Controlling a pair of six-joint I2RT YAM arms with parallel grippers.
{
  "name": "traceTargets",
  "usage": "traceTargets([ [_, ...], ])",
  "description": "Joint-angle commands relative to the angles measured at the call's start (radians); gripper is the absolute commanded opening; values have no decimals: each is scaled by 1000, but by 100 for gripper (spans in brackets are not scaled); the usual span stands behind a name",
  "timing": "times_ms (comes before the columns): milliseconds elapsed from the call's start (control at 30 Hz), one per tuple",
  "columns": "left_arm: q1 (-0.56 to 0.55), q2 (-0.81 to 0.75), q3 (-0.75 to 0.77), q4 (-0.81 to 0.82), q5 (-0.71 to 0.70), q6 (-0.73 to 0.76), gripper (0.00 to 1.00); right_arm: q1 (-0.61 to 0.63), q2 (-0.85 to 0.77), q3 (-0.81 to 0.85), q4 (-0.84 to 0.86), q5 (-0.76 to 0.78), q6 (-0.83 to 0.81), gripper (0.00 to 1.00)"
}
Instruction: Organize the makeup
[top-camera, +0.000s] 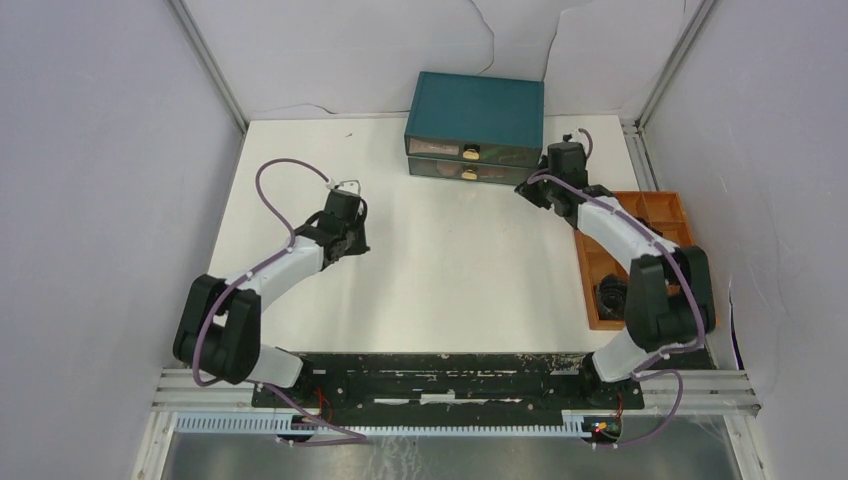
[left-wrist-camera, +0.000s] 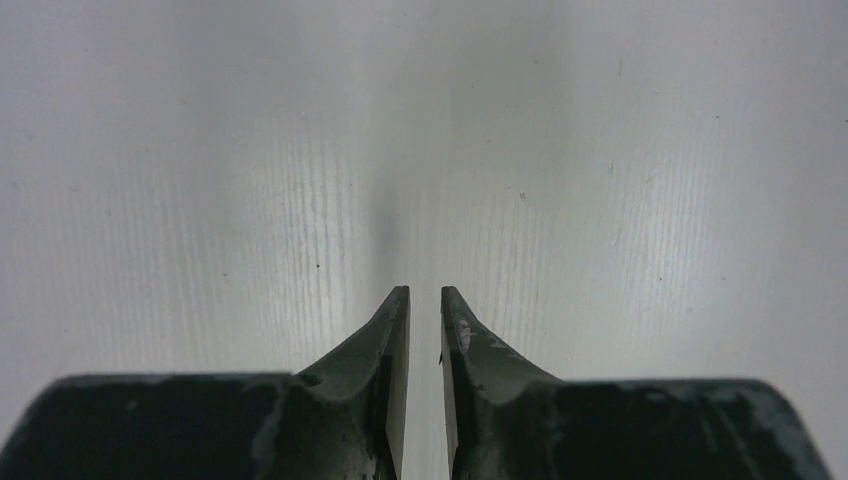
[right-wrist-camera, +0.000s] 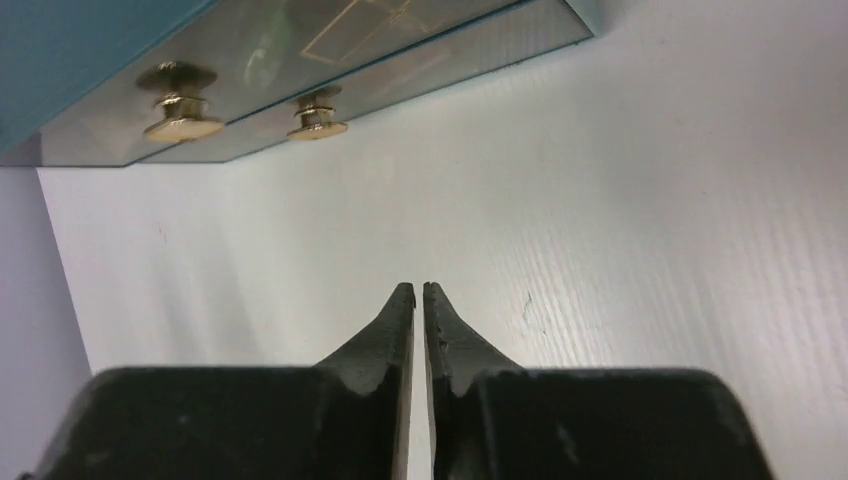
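Observation:
Some makeup shows through the clear drawer fronts of the teal box. My left gripper (top-camera: 350, 235) hangs over the bare white table left of centre; in the left wrist view its jaws (left-wrist-camera: 425, 290) stand a narrow gap apart with nothing between them. My right gripper (top-camera: 535, 190) is low by the right front corner of the teal drawer box (top-camera: 475, 120). In the right wrist view its jaws (right-wrist-camera: 419, 286) are pressed almost together, holding nothing, and point at the table in front of the box.
Both drawers of the teal box (right-wrist-camera: 90, 40) are pushed in, each with a gold knob (right-wrist-camera: 183, 100). An orange compartment tray (top-camera: 665, 215) lies along the right edge, partly under my right arm, with a dark object (top-camera: 610, 295) in a near compartment. White walls enclose the table.

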Motion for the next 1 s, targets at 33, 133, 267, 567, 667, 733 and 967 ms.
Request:
traceTargets([
  [33, 12, -98, 15, -18, -113, 84, 29, 8, -215, -35, -251, 72, -371, 31],
  [133, 13, -134, 6, -20, -185, 109, 42, 7, -291, -56, -309, 130, -442, 59],
  [267, 20, -169, -8, 1, -231, 153, 59, 7, -367, -82, -352, 208, -510, 100],
  [567, 243, -320, -223, 305, -197, 214, 99, 6, -361, -109, -408, 236, -606, 100],
  [667, 286, -360, -334, 504, -180, 288, 99, 7, -372, -128, -388, 258, -613, 100],
  [733, 288, -331, -372, 601, -183, 341, 99, 7, -388, -146, -367, 283, -629, 100],
  [967, 289, -195, -572, 1169, -140, 359, 99, 6, -405, -160, -355, 340, -654, 100],
])
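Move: The lower drawer's knob is about 7 cm ahead of the right hand, 10 cm to its left and some 9 cm below; the upper drawer's knob sits about 5 cm above that knob. The wooden tray's middle lies roughly 13 cm back and 25 cm right of the right hand, 10 cm below. From the left hand, the lower drawer's knob is some 17 cm ahead, 20 cm to the right and 3 cm below. Draw the empty right gripper back and to the right, away from the shut drawers, about 15 cm in all, to the tray's left rim, arching up before sinking again; spread its fingers wide early and roll its left side down. Meanwhile lift the left gripper a little, open it fully and swing it about 14 cm left over bare table, lowering it again and tipping its fingers outward and up. ##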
